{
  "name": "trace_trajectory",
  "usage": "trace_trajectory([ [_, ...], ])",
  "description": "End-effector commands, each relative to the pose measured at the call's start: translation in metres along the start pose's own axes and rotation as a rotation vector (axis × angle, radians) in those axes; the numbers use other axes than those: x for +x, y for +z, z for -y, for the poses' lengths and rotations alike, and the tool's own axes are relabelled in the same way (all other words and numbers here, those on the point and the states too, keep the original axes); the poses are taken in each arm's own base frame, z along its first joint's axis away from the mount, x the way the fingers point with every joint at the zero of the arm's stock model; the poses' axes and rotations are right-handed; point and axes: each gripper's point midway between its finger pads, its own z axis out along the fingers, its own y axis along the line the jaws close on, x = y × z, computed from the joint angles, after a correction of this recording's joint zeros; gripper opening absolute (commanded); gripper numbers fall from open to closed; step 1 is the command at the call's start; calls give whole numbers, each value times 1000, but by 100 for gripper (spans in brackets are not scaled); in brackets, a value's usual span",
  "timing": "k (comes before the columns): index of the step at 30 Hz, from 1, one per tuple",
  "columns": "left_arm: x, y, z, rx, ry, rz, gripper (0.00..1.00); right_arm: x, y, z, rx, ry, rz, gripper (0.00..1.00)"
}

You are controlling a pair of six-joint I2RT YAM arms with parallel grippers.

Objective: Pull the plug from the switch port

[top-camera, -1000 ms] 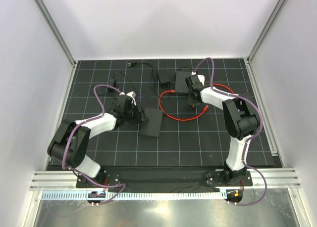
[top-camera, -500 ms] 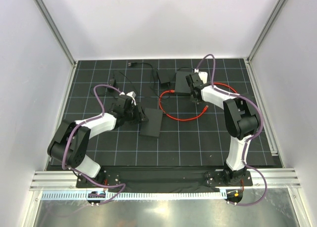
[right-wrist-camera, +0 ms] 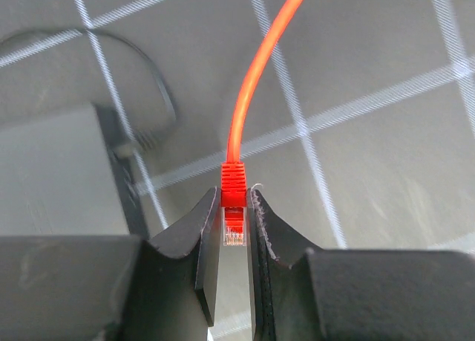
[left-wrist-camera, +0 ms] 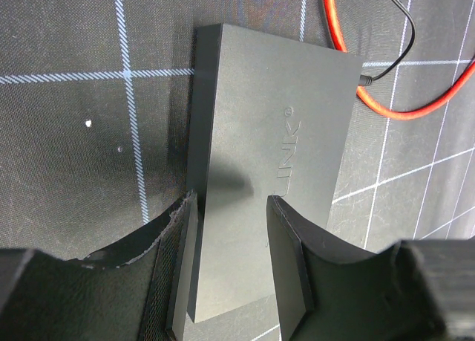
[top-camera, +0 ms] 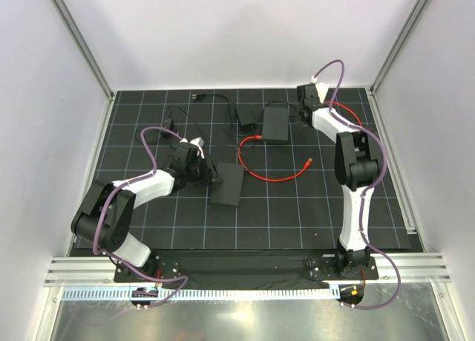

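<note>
The switch (top-camera: 274,124) is a flat black box at the back middle of the mat, and its corner (right-wrist-camera: 59,170) shows at the left of the right wrist view. My right gripper (top-camera: 304,112) is just right of it, shut (right-wrist-camera: 235,200) on the red plug (right-wrist-camera: 234,179). The plug's clear tip is bare between the pads and clear of the switch. Its red cable (right-wrist-camera: 256,81) runs away from the jaws. My left gripper (top-camera: 210,174) (left-wrist-camera: 230,198) stands open over a second black box (top-camera: 226,183) (left-wrist-camera: 274,118), one finger beside the box's left edge and the other over its top.
A red cable loop (top-camera: 267,176) lies mid-mat with a loose plug end (top-camera: 308,161). A black adapter (top-camera: 245,118) and thin black cords (top-camera: 211,98) lie at the back. Another small adapter (top-camera: 168,123) sits far left. Frame posts and white walls ring the mat.
My right gripper closed on the red plug and moved from the switch's right side toward the back right, carrying the plug away from the switch. The left arm has not moved.
</note>
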Motion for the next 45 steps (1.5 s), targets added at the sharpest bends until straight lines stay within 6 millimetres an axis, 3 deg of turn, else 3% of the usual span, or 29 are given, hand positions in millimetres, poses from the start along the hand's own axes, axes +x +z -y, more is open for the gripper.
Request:
trace_trajectory([
  [1, -15, -2, 18, 69, 24, 35, 46, -36, 16, -31, -59, -10, 74, 1],
  [2, -13, 0, 19, 74, 22, 25, 46, -41, 22, -30, -48, -10, 79, 1],
  [3, -12, 2, 19, 72, 21, 18, 46, -25, 38, -27, -22, -29, 30, 1],
  [4, -15, 2, 21, 76, 22, 20, 46, -44, 38, -31, -28, -8, 60, 1],
  [11, -14, 7, 18, 53, 16, 0, 46, -55, 54, -14, 62, -3, 92, 3],
  [15, -15, 10, 17, 45, 7, 0, 46, -58, 61, -4, 81, 22, 83, 9],
  [17, -14, 11, 16, 41, 1, -6, 46, -57, 60, -10, 38, 25, 70, 21],
  [18, -9, 10, 11, 23, -10, -22, 45, -57, 59, -11, 32, 26, 64, 27],
  [19, -8, 9, 10, 18, -11, -18, 46, -55, 58, -12, 22, 30, 59, 41],
  [21, -6, 9, 7, 9, -21, -17, 45, -60, 49, -17, -11, 39, 61, 53],
  [23, -6, 8, 5, 2, -25, -10, 45, -58, 41, -17, -17, 38, 52, 57],
  [24, -6, 8, 5, 1, -29, -7, 45, -72, 25, -18, -32, 50, 77, 58],
  [25, -5, 7, 4, 0, -30, -6, 45, -60, 21, -14, -23, 42, 55, 58],
  [26, -8, 5, 6, 5, -27, 8, 45, -62, 10, -22, -45, 43, 71, 59],
  [27, -7, 4, 6, 6, -28, 12, 45, -75, -15, -25, -82, 66, 102, 59],
  [28, -5, 3, 4, 0, -33, 11, 45, -52, -21, -22, -85, 47, 64, 59],
  [30, -7, -1, 4, 0, -31, 24, 45, -41, -46, -38, -135, 34, 78, 59],
  [33, -13, -6, 8, 23, -21, 68, 45, -1, -98, -51, -253, 22, 35, 59],
  [35, -11, -9, 8, 29, -19, 80, 45, 15, -118, -59, -301, 16, 31, 59],
  [36, -13, -13, 9, 38, -17, 94, 45, 44, -126, -63, -316, -13, -10, 59],
  [37, -15, -14, 12, 50, -15, 109, 45, 44, -145, -68, -368, -5, 1, 59],
  [38, -11, -16, 9, 51, -15, 110, 45, 51, -156, -74, -406, -9, 0, 60],
  [39, -11, -18, 8, 50, -16, 121, 46, 79, -157, -68, -414, -22, -46, 60],
  [40, -16, -23, 12, 68, -12, 149, 47, 90, -169, -76, -458, 1, -63, 60],
  [41, -12, -24, 9, 64, -16, 149, 47, 86, -186, -88, -555, 41, -43, 60],
  [42, -13, -26, 9, 63, -16, 165, 47, 112, -187, -82, -574, 47, -78, 60],
  [43, -17, -31, 11, 75, -14, 191, 47, 104, -206, -99, -675, 112, -32, 60],
  [45, -18, -36, 11, 78, -15, 219, 47, 129, -207, -97, -694, 123, -52, 59],
])
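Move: The right hand holds the plug of a loose red cable, and the bare mat spot for it lies about 6 cm ahead, 1 cm right and 4 cm below. From this hand, the far box is some 11 cm left and 1 cm back, and the second cable's free plug about 16 cm back and 1 cm left. The switch lies roughly 25 cm back, 29 cm left. From the left hand the mat spot is about 29 cm ahead, 34 cm right, slightly lower. Still pinching the red plug, the right hand carries it about 7 cm forward past the far box, dipping and drifting slightly right, then opens and lets go of it on the mat. Fingers wide, it swings quickly back some 24 cm and left about 17 cm, first rising, towards the second red cable and the switch, turning about 25 degrees counter-clockwise. The left hand dips a centimetre at the switch, then eases back and up about 2 cm. ##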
